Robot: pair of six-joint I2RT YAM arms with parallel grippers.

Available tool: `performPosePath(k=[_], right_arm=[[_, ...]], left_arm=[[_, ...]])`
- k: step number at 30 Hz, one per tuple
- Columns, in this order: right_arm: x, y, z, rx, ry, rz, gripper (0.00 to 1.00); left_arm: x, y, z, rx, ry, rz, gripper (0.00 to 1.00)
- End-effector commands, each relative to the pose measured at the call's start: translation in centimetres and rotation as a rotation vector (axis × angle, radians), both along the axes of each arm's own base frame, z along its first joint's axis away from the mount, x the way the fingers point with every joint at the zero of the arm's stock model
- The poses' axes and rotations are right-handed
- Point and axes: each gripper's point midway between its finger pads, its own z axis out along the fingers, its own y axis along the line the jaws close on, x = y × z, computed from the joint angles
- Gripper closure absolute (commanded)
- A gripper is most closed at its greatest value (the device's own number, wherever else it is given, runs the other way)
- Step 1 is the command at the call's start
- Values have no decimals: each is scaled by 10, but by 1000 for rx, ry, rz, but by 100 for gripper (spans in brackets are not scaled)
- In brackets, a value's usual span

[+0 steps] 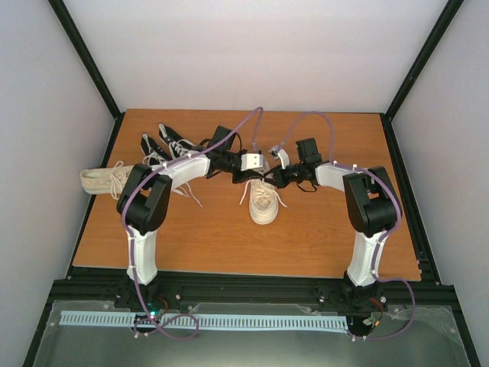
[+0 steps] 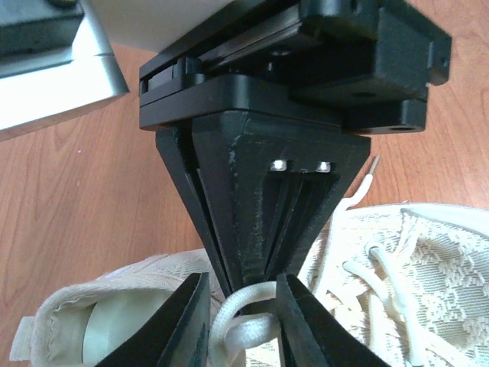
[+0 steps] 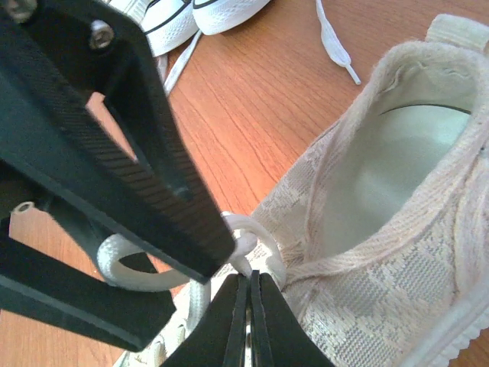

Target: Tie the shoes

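Observation:
A cream lace-up shoe (image 1: 263, 205) lies mid-table, toe toward the near edge. Both grippers meet over its heel end. My right gripper (image 3: 249, 277) is shut on the shoe's pale lace (image 3: 256, 237), just beside the shoe's opening (image 3: 390, 160). My left gripper (image 2: 243, 280) faces it with the jaws apart. A round lace loop (image 2: 244, 317) sits between its fingers (image 2: 187, 321) and is not squeezed flat. From above, the left gripper (image 1: 262, 173) and right gripper (image 1: 272, 177) nearly touch. Two black shoes (image 1: 170, 142) lie at the back left, and a second cream shoe (image 1: 99, 181) at the far left.
The black shoes' white toe caps (image 3: 221, 11) and a loose lace end (image 3: 334, 42) lie on the wooden table (image 1: 328, 237) just beyond the held shoe. Black frame rails (image 1: 252, 290) border the table. Purple cables (image 1: 252, 122) arch over both wrists.

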Motion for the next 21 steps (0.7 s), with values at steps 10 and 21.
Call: performPosePath(k=[10,21], right_arm=[[0,-1,7,-2,-37,6,97],[8,-19,13,-34,-58,-102,97]], left_arm=[[0,0,36,-37,-51,29,96],[5,19,8,31,76,112,99]])
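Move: The lace loop I'm after already lies between my left hand's half-open fingertips, practically at the hand point. My right hand is shut on the other loop, with that left loop about 2 cm to its left and 1 cm back. From my left hand, the knot is some 2 cm below and 1 cm right. The beige shoe's mouth is about 6 cm ahead, 1 cm right and 4 cm lower, and the lace's left tip some 7 cm back and 5 cm left. I close my left fingers fully and pinch the lace loop lying between them, rising about 1 cm off the shoe as I do. Then I start drawing it left, away from the knot, by about 1 cm, turning the wrist some 5 degrees counter-clockwise. My right hand keeps its loop pinched and waits, then eases about 1 cm to the right at the end. ##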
